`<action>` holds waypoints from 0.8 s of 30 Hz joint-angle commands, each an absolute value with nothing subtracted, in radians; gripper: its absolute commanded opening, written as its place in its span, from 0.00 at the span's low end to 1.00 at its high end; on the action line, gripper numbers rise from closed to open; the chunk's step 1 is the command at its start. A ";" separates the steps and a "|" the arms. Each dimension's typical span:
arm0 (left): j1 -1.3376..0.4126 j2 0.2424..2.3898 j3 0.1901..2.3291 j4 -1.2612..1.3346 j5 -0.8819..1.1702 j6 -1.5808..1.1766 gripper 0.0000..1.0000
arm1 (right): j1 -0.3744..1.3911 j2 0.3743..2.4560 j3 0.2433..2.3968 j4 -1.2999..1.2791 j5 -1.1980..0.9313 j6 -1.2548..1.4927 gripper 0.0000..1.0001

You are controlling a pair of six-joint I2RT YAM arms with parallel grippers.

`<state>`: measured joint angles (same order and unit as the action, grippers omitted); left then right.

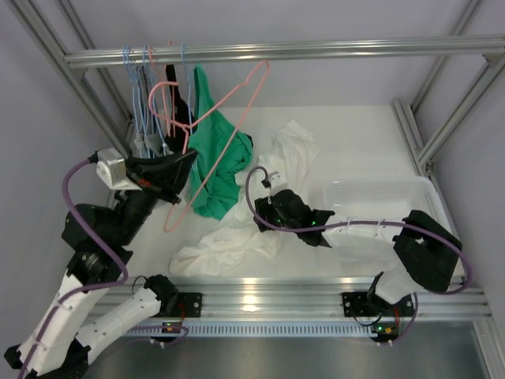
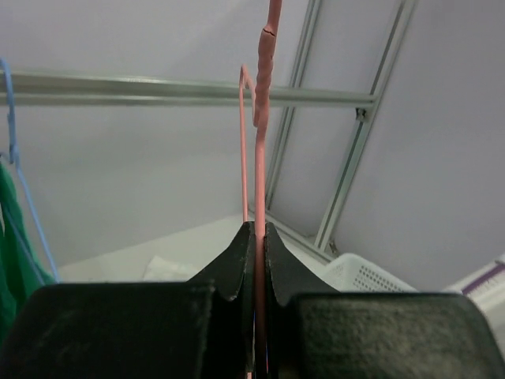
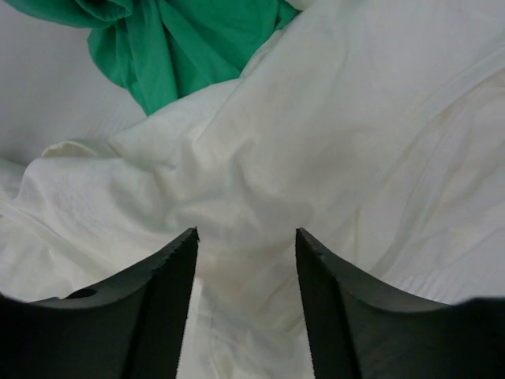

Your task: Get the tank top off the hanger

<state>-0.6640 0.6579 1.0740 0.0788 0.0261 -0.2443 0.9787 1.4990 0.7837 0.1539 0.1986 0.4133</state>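
My left gripper (image 1: 186,163) (image 2: 259,226) is shut on the thin wire of a bare pink hanger (image 1: 265,63) (image 2: 262,158), holding it up off the table in front of the rail. A white garment, which I take to be the tank top (image 1: 237,233) (image 3: 316,142), lies crumpled on the table and is off the hanger. My right gripper (image 1: 267,208) (image 3: 246,233) hovers just over that white cloth. It is open, and nothing sits between its fingers.
A green garment (image 1: 217,162) (image 3: 181,47) hangs from the metal rail (image 1: 316,49) behind the pink hanger. Blue and pink hangers (image 1: 146,95) and a black garment (image 1: 178,95) crowd the rail's left end. A white mesh basket (image 1: 379,193) (image 2: 363,276) stands at the right.
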 commanded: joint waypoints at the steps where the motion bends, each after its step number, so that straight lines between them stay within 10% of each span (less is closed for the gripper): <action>1: -0.667 0.542 1.057 -0.207 0.032 -0.258 0.00 | 0.957 1.465 0.787 0.127 0.255 0.388 0.58; 24: -0.669 1.186 1.623 -0.416 -0.352 -0.365 0.00 | 0.830 1.059 0.601 0.002 0.342 0.459 0.79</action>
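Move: The left hand, holding the empty pink hanger, has the rail some 20 cm ahead, 4 cm to its right and about 5 cm higher; the hanging green garment is about 18 cm ahead, 5 cm right, 20 cm lower. For the right hand, the tank top's middle lies about 5 cm ahead, 2 cm left and 7 cm below; the white basket is some 37 cm right, 3 cm ahead. Left keeps the hanger, dips back, then swings forward towards the rail, tipping 30 degrees; right opens, withdrawing 10 cm right. ##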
